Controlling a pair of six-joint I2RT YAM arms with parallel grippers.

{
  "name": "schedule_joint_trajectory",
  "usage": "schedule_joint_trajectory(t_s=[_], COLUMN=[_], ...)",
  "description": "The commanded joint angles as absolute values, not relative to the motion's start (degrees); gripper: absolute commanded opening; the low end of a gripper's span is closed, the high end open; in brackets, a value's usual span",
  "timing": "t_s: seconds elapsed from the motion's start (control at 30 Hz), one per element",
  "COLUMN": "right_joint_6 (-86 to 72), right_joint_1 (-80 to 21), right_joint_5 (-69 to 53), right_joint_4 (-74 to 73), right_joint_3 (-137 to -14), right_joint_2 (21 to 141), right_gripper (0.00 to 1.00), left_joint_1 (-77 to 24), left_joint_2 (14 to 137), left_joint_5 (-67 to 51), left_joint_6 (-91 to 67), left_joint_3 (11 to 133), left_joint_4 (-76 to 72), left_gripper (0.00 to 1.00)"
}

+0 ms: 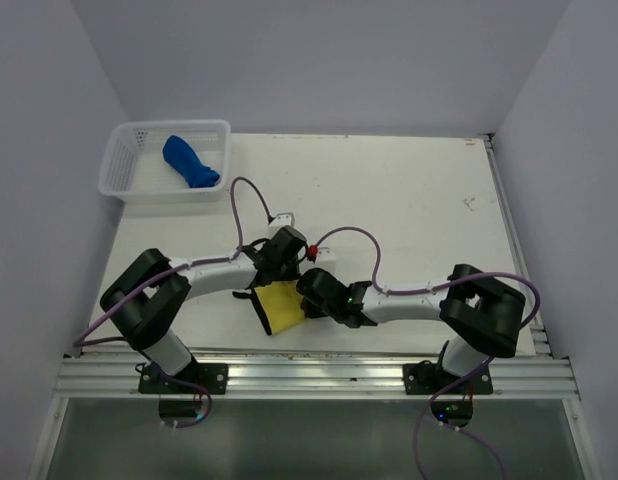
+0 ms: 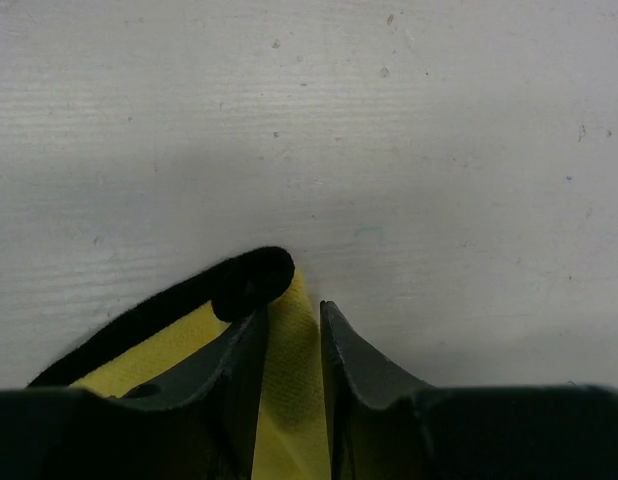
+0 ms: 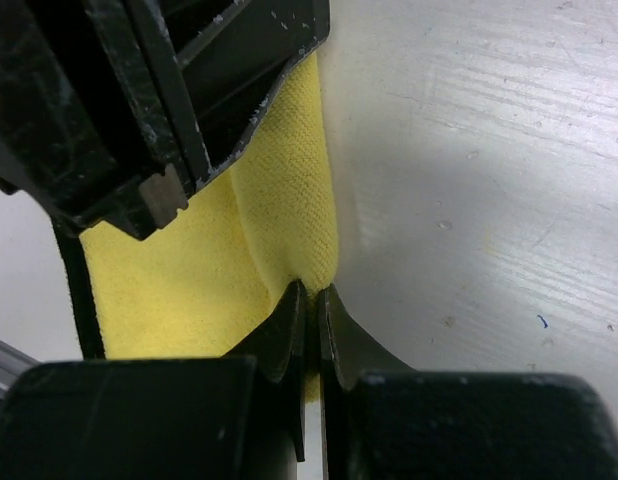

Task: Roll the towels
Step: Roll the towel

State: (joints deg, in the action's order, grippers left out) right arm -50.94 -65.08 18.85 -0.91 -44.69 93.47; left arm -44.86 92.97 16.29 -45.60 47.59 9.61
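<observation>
The yellow towel [image 1: 279, 305] lies near the table's front edge between the two arms. Its black edging [image 2: 244, 280] curls up at one corner. My left gripper [image 2: 294, 305] reaches down on the towel's far side, its jaws closing on a raised yellow fold [image 2: 289, 380]. My right gripper [image 3: 312, 290] is shut on the towel's right edge [image 3: 299, 230], the cloth pinched thin between its tips. The left gripper's black body [image 3: 189, 100] stands just beyond it. The blue towel [image 1: 189, 162] lies bundled in the white basket [image 1: 129, 170] at the back left.
A small white block with a red tip [image 1: 324, 252] is part of the right gripper. Purple cables [image 1: 249, 195] loop above both arms. The metal rail [image 1: 309, 375] runs along the near edge.
</observation>
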Motion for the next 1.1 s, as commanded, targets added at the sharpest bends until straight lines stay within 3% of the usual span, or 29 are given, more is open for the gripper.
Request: schedule_joint_trajectory(t_s=[0.0,0.23,0.33,0.67,1.07], right_joint_6=[-50.4,-50.5,-50.5,-48.1,-42.9], right_joint_1=[-65.9,-67.9,-68.6,-72.9,-80.2], right_joint_5=[22.5,25.7,27.2,33.0,41.7], right_joint_4=[-6.7,-8.3,-8.5,-11.9,-20.5], right_joint_3=[-45.5,-46.1,-46.0,-49.4,-57.4], right_joint_2=[94.0,93.1,92.4,92.5,96.1], right_gripper=[0.0,0.0,0.0,0.0,0.0], left_joint_1=[-45.2,-45.4,-45.4,-45.1,-40.4], left_joint_2=[94.8,96.6,97.8,92.2,80.0], left_joint_5=[20.3,20.9,21.4,21.6,15.6], left_joint_6=[-45.2,-46.4,-46.9,-50.3,-50.9], left_joint_3=[48.5,46.8,46.3,43.4,30.3], left_joint_4=[14.8,15.4,15.2,9.9,-13.4], left_gripper=[0.32,0.17,0.0,0.0,0.0])
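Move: My left fingers, parted, straddle the far end of the yellow towel's folded edge, barely 1 cm below them. From that hand the black hem's middle lies about 7 cm left and 8 cm back, the hem loop some 12 cm left and 4 cm back. My right hand already pinches the fold's near end; from it, the fold's far end is roughly 9 cm ahead and 3 cm left, the hem about 11 cm left and level fore-and-aft. I sink my left hand a touch and shut its fingers on the far end of the fold, then draw it about 2 cm left and 1.5 cm back, rolling its right side up some 15 degrees. My right hand keeps its pinch, easing off slowly and then rising about 3.5 cm while pulling back and a little left, its wrist turning about 20 degrees as the fingertips tip up and forward. ##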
